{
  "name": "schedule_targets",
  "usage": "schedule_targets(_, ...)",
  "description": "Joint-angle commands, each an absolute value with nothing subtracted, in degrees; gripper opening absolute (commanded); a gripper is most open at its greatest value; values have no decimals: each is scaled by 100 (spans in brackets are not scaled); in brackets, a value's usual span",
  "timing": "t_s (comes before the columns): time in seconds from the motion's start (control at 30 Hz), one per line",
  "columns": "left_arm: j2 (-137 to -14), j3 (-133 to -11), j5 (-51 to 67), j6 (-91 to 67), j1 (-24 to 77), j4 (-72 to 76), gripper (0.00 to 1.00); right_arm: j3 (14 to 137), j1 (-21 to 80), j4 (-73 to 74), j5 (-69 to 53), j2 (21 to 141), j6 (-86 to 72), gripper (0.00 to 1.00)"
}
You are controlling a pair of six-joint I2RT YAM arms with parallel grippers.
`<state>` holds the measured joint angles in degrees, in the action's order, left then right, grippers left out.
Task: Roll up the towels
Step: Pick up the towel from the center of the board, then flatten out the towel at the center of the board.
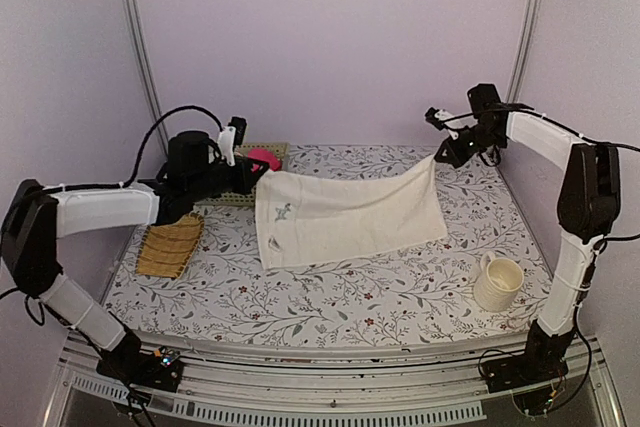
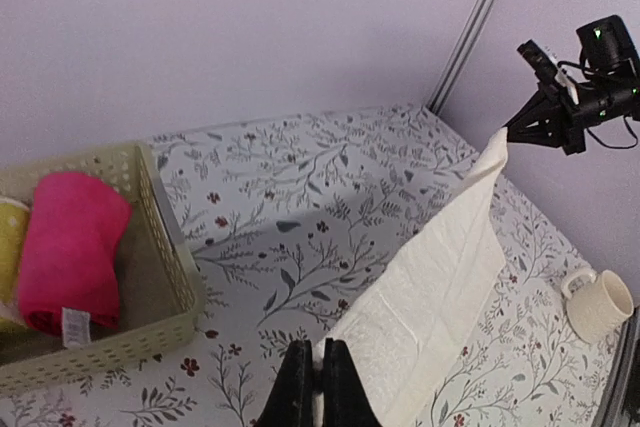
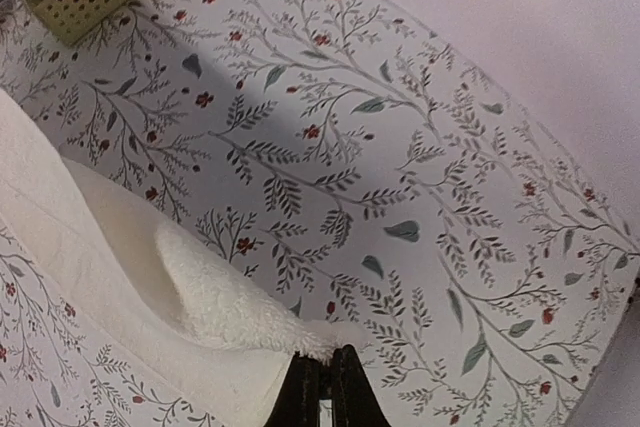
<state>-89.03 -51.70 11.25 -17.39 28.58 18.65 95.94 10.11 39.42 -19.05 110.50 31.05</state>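
Note:
The cream-white towel [image 1: 345,217] lies spread across the middle of the table, its far edge lifted. My left gripper [image 1: 262,175] is shut on its far left corner; in the left wrist view the cloth [image 2: 440,277] is pinched between the closed fingers of that gripper [image 2: 316,347]. My right gripper [image 1: 440,157] is shut on the far right corner and holds it above the table. In the right wrist view the fluffy corner [image 3: 230,312] sits in that gripper [image 3: 326,355]. The pink towel [image 2: 70,247], rolled with its white tag showing, rests in the basket [image 2: 165,237].
The cream plastic basket [image 1: 270,147] stands at the back left, and a yellow item [image 2: 8,237] lies beside the pink roll. A woven straw mat [image 1: 170,245] lies at the left. A cream mug [image 1: 497,283] stands near the front right. Walls close in the back and both sides.

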Motion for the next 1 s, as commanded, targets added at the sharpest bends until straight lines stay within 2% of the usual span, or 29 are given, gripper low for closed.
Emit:
schedule_targets(0.0, -7796, -5013, 532, -1209, 2742, 1751, 0, 11036, 772, 4740, -2059, 11116, 2820, 3)
schedule_targets(0.1, -7197, -4986, 393, -1125, 2743, 1545, 0, 11486, 779, 5001, -2137, 11008, 2748, 3)
schedule_targets(0.27, -6350, -4815, 265, -1065, 2742, 1248, 0, 11257, 779, 5248, -2443, 10336, 2656, 3)
schedule_targets(0.37, -5862, -4589, 453, -1103, 2752, 1069, 0, 10490, 781, 5284, -2932, 9596, 2729, 3)
schedule_targets(0.57, -4484, -3837, 1136, -1262, 3085, 671, 0, 8036, 924, 5472, -3776, 7698, 3481, 4)
schedule_targets(0.7, -3658, -3365, 1071, -1429, 3541, 489, 0, 7154, 954, 5709, -4017, 6814, 4112, 4)
schedule_targets(0.83, -3912, -2981, 490, -1829, 3564, 542, 0, 6979, 958, 5248, -3422, 7110, 3838, 4)
schedule_targets(0.97, -5405, -3181, 20, -2181, 3359, 708, 0, 7304, 954, 4705, -2875, 8662, 3484, 3)
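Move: Both hands already hold the white towel by its far corners, nearly 20 cm above the table. Its middle hangs about 15 cm right of the left hand, 5 cm back and 10 cm lower; from the right hand, 15 cm left, 11 cm back and 8 cm lower. The basket lies 13 cm ahead and 5 cm left of the left hand, the wicker tray 16 cm left and 5 cm back; the mug, 25 cm back and 9 cm right of the right hand. Still pinching the towel's far corners, both hands rise about 14 cm, sweep back some 20, then sink slightly. ##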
